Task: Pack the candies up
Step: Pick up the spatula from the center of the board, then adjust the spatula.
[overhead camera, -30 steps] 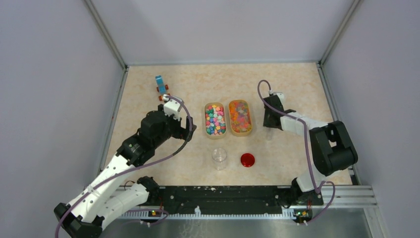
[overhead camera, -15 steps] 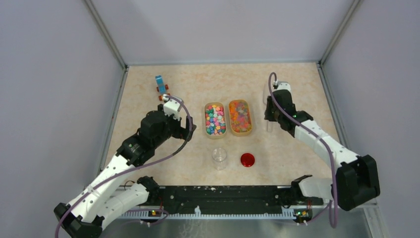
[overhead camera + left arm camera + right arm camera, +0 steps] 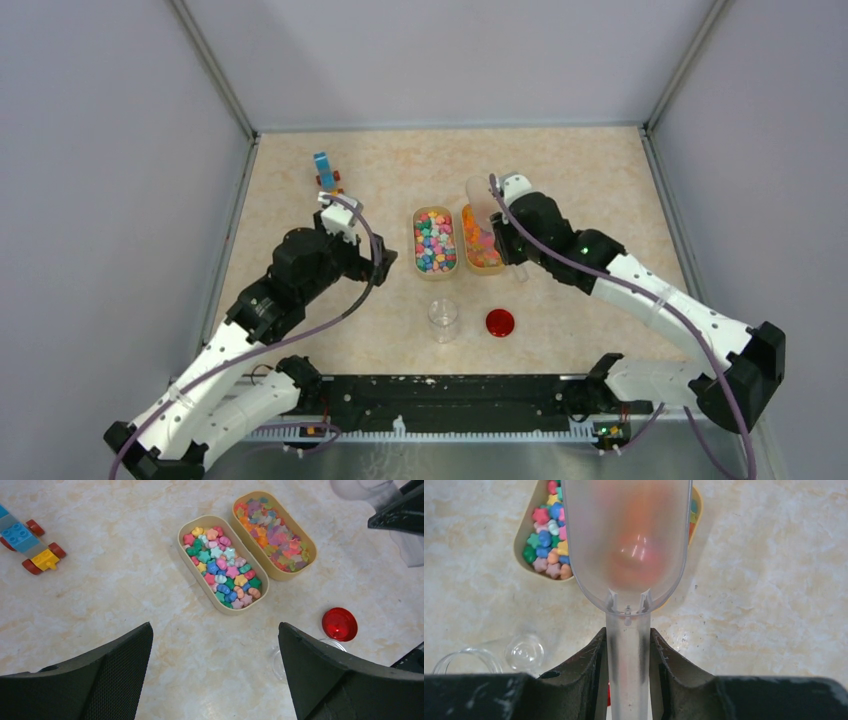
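The candies (image 3: 434, 241) are tiny multicoloured pieces that fill a tan oval tray (image 3: 417, 216); more, mostly orange and pink (image 3: 487, 245), fill a second tan tray (image 3: 502, 262) beside it. Both trays show in the left wrist view (image 3: 222, 567) (image 3: 274, 540). My right gripper (image 3: 627, 639) is shut on the handle of a clear plastic scoop (image 3: 626, 540), held over the right tray (image 3: 482, 198). My left gripper (image 3: 215, 635) is open and empty above bare table, left of the trays. A clear empty jar (image 3: 443, 319) stands in front of the trays.
A round red lid (image 3: 499, 322) lies right of the jar. A blue-and-yellow toy block vehicle (image 3: 325, 170) sits at the back left. Grey walls close in the table on three sides.
My right arm has swung left from the right side of the table, carrying the scoop over the right candy tray. My left arm has barely moved.
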Robot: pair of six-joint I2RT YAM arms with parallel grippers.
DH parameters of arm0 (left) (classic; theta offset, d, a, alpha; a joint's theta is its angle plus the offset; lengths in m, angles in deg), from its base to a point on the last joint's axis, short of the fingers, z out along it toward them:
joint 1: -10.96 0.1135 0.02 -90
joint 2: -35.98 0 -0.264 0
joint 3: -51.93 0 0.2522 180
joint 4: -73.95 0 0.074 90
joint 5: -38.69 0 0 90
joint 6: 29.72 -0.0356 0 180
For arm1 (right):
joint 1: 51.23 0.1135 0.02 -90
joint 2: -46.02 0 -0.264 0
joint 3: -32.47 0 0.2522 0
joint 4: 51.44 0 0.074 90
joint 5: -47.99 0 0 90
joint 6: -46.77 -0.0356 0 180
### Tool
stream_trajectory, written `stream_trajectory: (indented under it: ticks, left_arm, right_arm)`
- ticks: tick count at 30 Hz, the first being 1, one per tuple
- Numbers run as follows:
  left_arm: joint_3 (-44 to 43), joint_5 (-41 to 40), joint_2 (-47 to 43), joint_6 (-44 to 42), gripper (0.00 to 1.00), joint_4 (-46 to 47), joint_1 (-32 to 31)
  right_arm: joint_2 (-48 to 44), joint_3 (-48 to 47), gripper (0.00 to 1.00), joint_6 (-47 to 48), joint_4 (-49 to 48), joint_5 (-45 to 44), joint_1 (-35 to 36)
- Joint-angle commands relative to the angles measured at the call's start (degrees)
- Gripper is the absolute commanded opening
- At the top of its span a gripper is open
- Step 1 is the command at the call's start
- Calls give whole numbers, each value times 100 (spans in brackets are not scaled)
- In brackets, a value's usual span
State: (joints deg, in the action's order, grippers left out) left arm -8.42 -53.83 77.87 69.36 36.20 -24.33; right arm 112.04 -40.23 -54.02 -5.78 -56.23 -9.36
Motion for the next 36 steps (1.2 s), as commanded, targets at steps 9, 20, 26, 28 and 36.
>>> stream_trajectory:
  ticks: [9,20,26,28,36]
  left_arm:
    - [-395,1734,211,1272,99,396,25]
    - [-632,3008,685,1693,99,344,478]
    - [-231,4723,691,2115,99,659,1451]
    - [-58,5176,694,2302,99,801,1708]
    - [167,5523,502,2525,98,831,1736]
  right_arm:
    - [-209,-613,0,1474,1106,-155,1518]
    - [-302,-639,0,2473,1425,-487,2565]
    - [-522,-662,0,2787,1417,-278,2788]
    - [-591,-675,0,2898,1385,-230,2857]
    - [-466,-956,0,3112,1262,-182,3051]
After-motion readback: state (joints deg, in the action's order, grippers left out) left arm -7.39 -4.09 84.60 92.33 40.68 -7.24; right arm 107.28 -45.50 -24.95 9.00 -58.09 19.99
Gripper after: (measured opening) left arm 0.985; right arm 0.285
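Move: The spatula is already in my right fingers. The clear jar stands about 12 cm back and 12 cm left of that hand, its middle some 14 cm below; the red lid is 10 cm straight back, the gummy box 9 cm ahead and 3 cm left, and the star-candy box 9 cm ahead and 15 cm left. From my open left hand the jar is about 9 cm back, 10 cm right and 19 cm below. Keeping my grip on the spatula, I draw my right hand back about 12 cm and 5 cm left towards the jar, swinging it some 45 degrees counter-clockwise with its left side dipping, and rising slightly at the end. My open left hand goes right and back towards the jar too, tipping down, rolling left side low and turning clockwise. ##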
